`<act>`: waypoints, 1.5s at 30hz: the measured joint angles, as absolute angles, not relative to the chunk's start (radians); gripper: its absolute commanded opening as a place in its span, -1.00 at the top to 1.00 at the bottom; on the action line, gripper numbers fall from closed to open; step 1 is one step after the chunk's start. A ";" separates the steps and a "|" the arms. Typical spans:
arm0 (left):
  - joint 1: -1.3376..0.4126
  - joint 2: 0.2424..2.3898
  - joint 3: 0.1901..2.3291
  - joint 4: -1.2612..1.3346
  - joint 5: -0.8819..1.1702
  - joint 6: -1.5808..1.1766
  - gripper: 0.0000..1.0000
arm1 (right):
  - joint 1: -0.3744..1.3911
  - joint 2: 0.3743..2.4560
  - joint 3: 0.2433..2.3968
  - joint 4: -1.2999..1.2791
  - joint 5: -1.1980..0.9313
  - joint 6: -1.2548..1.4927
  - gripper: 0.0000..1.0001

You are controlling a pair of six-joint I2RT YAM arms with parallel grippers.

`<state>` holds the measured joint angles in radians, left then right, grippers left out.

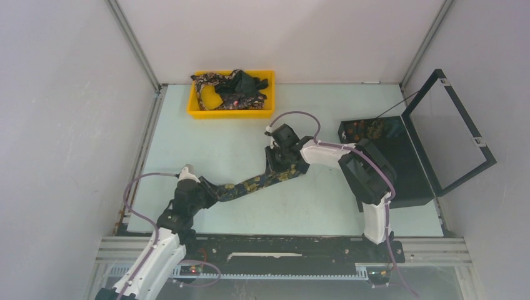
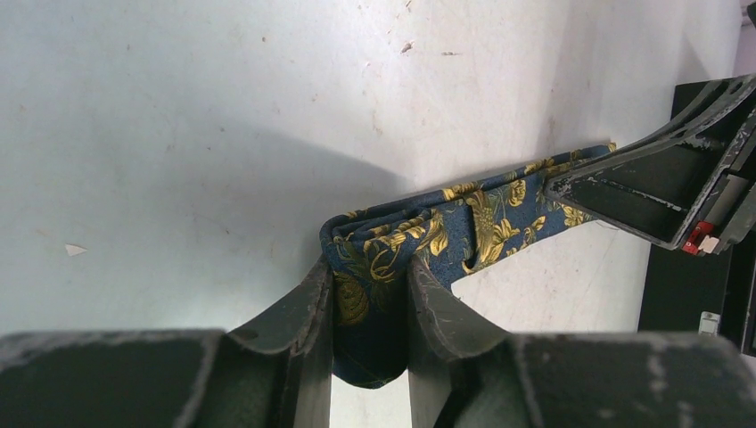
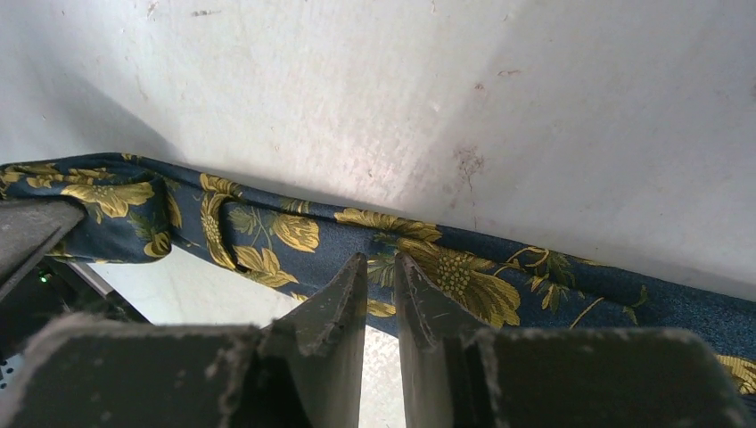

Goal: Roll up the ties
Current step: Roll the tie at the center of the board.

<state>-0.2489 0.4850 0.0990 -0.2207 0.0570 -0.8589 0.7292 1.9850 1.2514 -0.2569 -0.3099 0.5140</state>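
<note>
One tie (image 1: 250,183), dark navy with gold flowers, stretches slantwise over the table between my two grippers. My left gripper (image 1: 203,190) is shut on its folded end; in the left wrist view the fabric (image 2: 499,214) bulges between the fingers of that gripper (image 2: 370,267). My right gripper (image 1: 281,164) sits partway along the tie. In the right wrist view its jaws (image 3: 381,259) stand almost together, nipping the lower edge of the tie (image 3: 267,232). More ties (image 1: 234,87) lie in a heap in the yellow tray (image 1: 197,112).
A black hinged box (image 1: 406,169) stands open at the right, its lid (image 1: 450,125) raised, with small things inside at its far end. The yellow tray is at the back wall. The right arm's finger (image 2: 660,192) shows in the left wrist view.
</note>
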 measured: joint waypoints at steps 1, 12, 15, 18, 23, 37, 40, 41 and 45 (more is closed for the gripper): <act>-0.249 0.487 0.104 -0.227 0.057 -0.855 1.00 | 0.732 1.983 1.251 -0.259 -0.308 0.509 0.58; -0.284 0.576 0.212 -0.320 0.016 -0.799 1.00 | 0.761 1.877 1.246 -0.297 -0.285 0.490 0.58; -0.323 0.623 0.250 -0.357 -0.023 -0.786 1.00 | 0.770 1.872 1.246 -0.275 -0.296 0.500 0.57; -0.361 0.671 0.303 -0.399 -0.064 -0.778 1.00 | 0.799 1.872 1.247 -0.252 -0.312 0.519 0.58; -0.404 0.747 0.385 -0.474 -0.127 -0.774 1.00 | 0.883 1.914 1.296 -0.220 -0.360 0.550 0.58; -0.492 0.872 0.509 -0.617 -0.233 -0.750 1.00 | 0.989 2.106 1.472 -0.169 -0.438 0.607 0.60; -0.503 0.897 0.533 -0.639 -0.244 -0.746 1.00 | 0.995 2.123 1.478 -0.165 -0.449 0.616 0.60; -0.507 0.905 0.542 -0.644 -0.247 -0.742 1.00 | 0.997 2.128 1.478 -0.160 -0.451 0.618 0.61; -0.525 0.944 0.572 -0.673 -0.270 -0.731 1.00 | 1.004 2.140 1.478 -0.153 -0.458 0.623 0.61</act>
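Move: The roll of tie is already held in the left fingers. From the right hand it lies about 18 cm to the left and 8 cm back, at nearly the same height. The tie's loose end is some 11 cm to the right hand's right and 1 cm ahead, on the table. Beyond stands the yellow tray, roughly 32 cm ahead and 15 cm left of the right hand. The right hand, its fingers kept together, lifts off the flat strip of tie by about 5 cm, then swings some 14 cm left and 9 cm back over the strip towards the roll, sinking again by 2 cm or so to end just right of it. Meanwhile the left hand keeps its pinch on the roll and turns it over towards the right by some 30 degrees, its left side rising and its fingers tipping down, while it climbs only 2 to 3 cm. ##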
